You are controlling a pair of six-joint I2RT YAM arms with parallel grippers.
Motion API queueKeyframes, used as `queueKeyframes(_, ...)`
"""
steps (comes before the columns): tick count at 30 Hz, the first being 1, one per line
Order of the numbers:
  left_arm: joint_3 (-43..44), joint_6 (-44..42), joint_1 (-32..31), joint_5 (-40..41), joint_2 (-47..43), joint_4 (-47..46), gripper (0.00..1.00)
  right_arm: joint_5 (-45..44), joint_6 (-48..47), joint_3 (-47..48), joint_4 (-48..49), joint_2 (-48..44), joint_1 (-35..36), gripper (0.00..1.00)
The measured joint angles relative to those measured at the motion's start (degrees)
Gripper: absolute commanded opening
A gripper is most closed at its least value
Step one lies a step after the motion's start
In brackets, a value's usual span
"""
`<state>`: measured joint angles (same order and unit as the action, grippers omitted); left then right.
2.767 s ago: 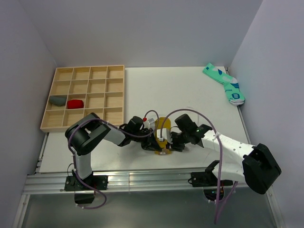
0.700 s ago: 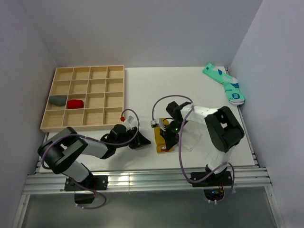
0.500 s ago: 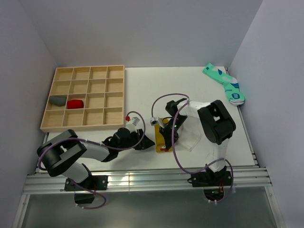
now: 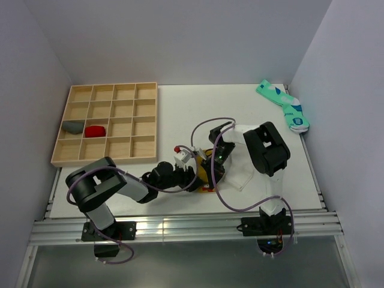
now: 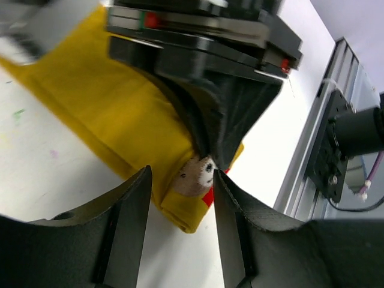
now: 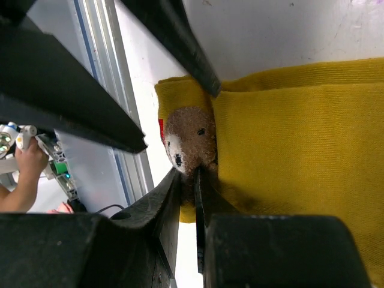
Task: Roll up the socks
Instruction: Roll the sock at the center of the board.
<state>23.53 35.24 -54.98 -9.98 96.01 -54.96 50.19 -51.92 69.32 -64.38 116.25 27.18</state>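
Observation:
A mustard-yellow sock (image 5: pixel 114 108) lies folded near the table's front edge, with a small bear-face mark (image 5: pixel 195 174) and a red patch at its end. In the top view the sock (image 4: pixel 205 176) is mostly covered by both grippers. My right gripper (image 6: pixel 195 198) is shut on the sock (image 6: pixel 288 132), pinching the fabric just beside the bear mark (image 6: pixel 189 141). My left gripper (image 5: pixel 180 222) stands open, its fingers either side of the sock's folded corner with a gap on both sides. Seen from above, the left gripper (image 4: pixel 195 178) comes in from the left and the right gripper (image 4: pixel 212 170) from behind.
A wooden compartment tray (image 4: pixel 105 96) stands at the back left with a grey bundle (image 4: pixel 74 126) and a red bundle (image 4: pixel 95 131) in it. Teal patterned socks (image 4: pixel 285 108) lie at the back right. The metal rail (image 4: pixel 180 225) runs just below the sock.
My left gripper has slid right along the table up to the sock's end and its jaws have spread wider. The right gripper has closed on the sock.

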Motion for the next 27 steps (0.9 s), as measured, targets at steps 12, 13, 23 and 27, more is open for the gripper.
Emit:
queueKeyframes(12,2.73,-3.19,-0.61,-5.77,5.62,-1.62,0.52,0.26,-0.02,0.11,-0.90,0.37,-1.36,0.11)
queueKeyframes(13,2.73,-3.19,-0.61,-5.92,6.01,-1.79,0.52,0.26,-0.02,0.11,-0.96,0.39,-1.49,0.11)
queueKeyframes(23,2.86,-3.04,-0.61,-8.41,8.11,-4.28,0.43,0.52,0.02,0.63,-2.60,1.99,-3.02,0.12)
queueKeyframes(27,2.86,-2.54,-0.61,-8.70,8.11,-4.00,0.17,0.35,0.76,0.59,-2.36,1.97,-3.23,0.17)
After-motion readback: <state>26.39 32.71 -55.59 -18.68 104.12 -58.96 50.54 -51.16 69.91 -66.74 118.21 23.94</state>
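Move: The rolled near end of the mustard sock lies about 2 cm back, 4 cm to the right and 3 cm below the left hand; the right fingers already pinch it, its middle some 2 cm to their left. The sock's flat part spreads some 7 cm ahead and 3 cm right of the left hand, and the white sock lies about 7 cm ahead and 17 cm right of it. Left hand eases back, right and down, about 3.5 cm, closing on the rolled end; right keeps its pinch. ##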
